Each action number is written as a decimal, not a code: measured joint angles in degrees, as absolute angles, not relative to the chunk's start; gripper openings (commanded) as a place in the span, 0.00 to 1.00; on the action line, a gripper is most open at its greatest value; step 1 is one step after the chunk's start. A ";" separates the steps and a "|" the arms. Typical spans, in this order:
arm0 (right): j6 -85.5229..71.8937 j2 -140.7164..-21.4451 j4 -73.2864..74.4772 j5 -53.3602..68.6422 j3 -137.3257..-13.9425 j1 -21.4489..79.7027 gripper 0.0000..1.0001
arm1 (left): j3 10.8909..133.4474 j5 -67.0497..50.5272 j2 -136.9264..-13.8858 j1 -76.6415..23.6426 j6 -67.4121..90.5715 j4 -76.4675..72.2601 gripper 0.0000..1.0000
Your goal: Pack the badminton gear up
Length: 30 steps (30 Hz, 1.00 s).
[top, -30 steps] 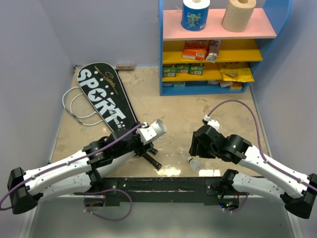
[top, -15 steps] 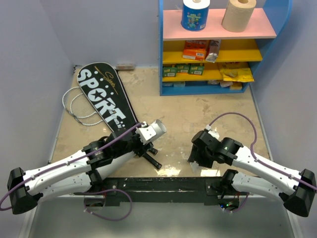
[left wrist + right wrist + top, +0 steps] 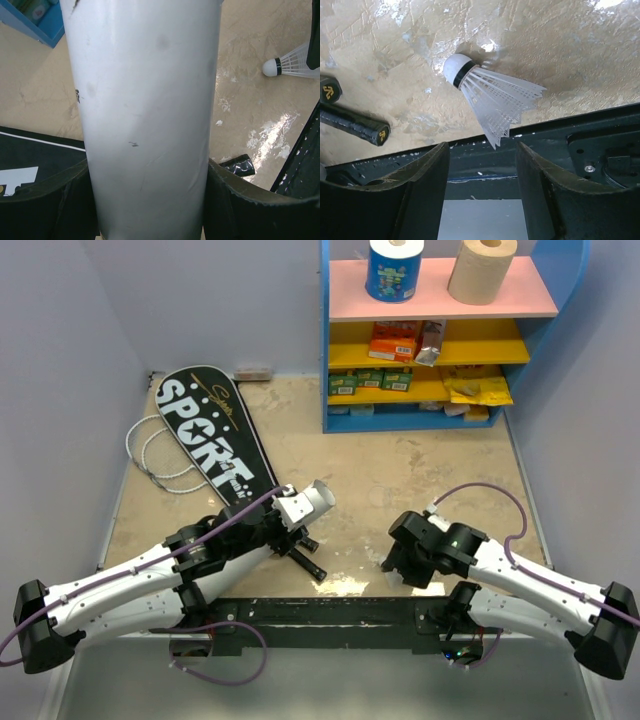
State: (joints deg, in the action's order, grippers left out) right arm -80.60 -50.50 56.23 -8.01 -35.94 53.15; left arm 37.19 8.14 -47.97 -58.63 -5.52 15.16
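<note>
My left gripper [image 3: 292, 510] is shut on the long white tube [image 3: 316, 497], which points up and to the right; in the left wrist view the tube [image 3: 145, 110] fills the space between both fingers. A white shuttlecock [image 3: 490, 100] lies on the floor by the black base rail, its skirt tip just reaching between the open fingers of my right gripper [image 3: 481, 148]. The left wrist view also catches the shuttlecock [image 3: 292, 64]. The black "SPORT" cover [image 3: 210, 435] lies at the back left over white-strung rackets [image 3: 150, 455]. Black racket handles [image 3: 305, 562] stick out under the left arm.
A blue shelf unit [image 3: 325, 360] stands at the back right with paper rolls [image 3: 482, 270] on top and yellow and orange packets [image 3: 395, 340] below. The black base rail [image 3: 330, 612] runs along the near edge. Walls close in on the left and right.
The right gripper has come down and back toward the near rail, over the shuttlecock, its jaws a little narrower. The left arm and tube have not moved.
</note>
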 measured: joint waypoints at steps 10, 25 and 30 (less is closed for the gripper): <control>-86.30 -49.17 53.41 -10.98 -32.10 53.19 0.52 | 37.19 8.14 -47.72 -58.63 -5.48 15.29 0.00; -91.48 -49.78 46.33 -17.67 -29.19 53.19 0.00 | 37.19 8.19 -48.29 -58.63 -5.50 15.14 0.00; -91.11 -47.83 46.46 -19.75 -29.39 53.21 0.00 | 37.19 8.16 -48.42 -58.63 -5.52 15.09 0.00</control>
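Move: About 4 cm ahead of the right hand's open fingers and some 4 cm below them lies the shuttlecock, feathers towards the hand, cork pointing forward and left. Its nearest neighbours are the racket handles: the near handle's end is about 15 cm to the left and 4 cm ahead of the right hand, the far handle's end roughly 17 cm left and 10 cm ahead. From the left hand, which holds the white tube, the shuttlecock is about 21 cm right, 4 cm back and 14 cm lower. Sinking a couple of centimetres, the right hand then reaches forward about 3.5 cm over the shuttlecock's feathers, turning clockwise some 15 degrees and tilting the fingertips outward by about 10. The half-open fingers shut right down and pinch the feather skirt, and the hand starts up and forward by barely 1 cm. ##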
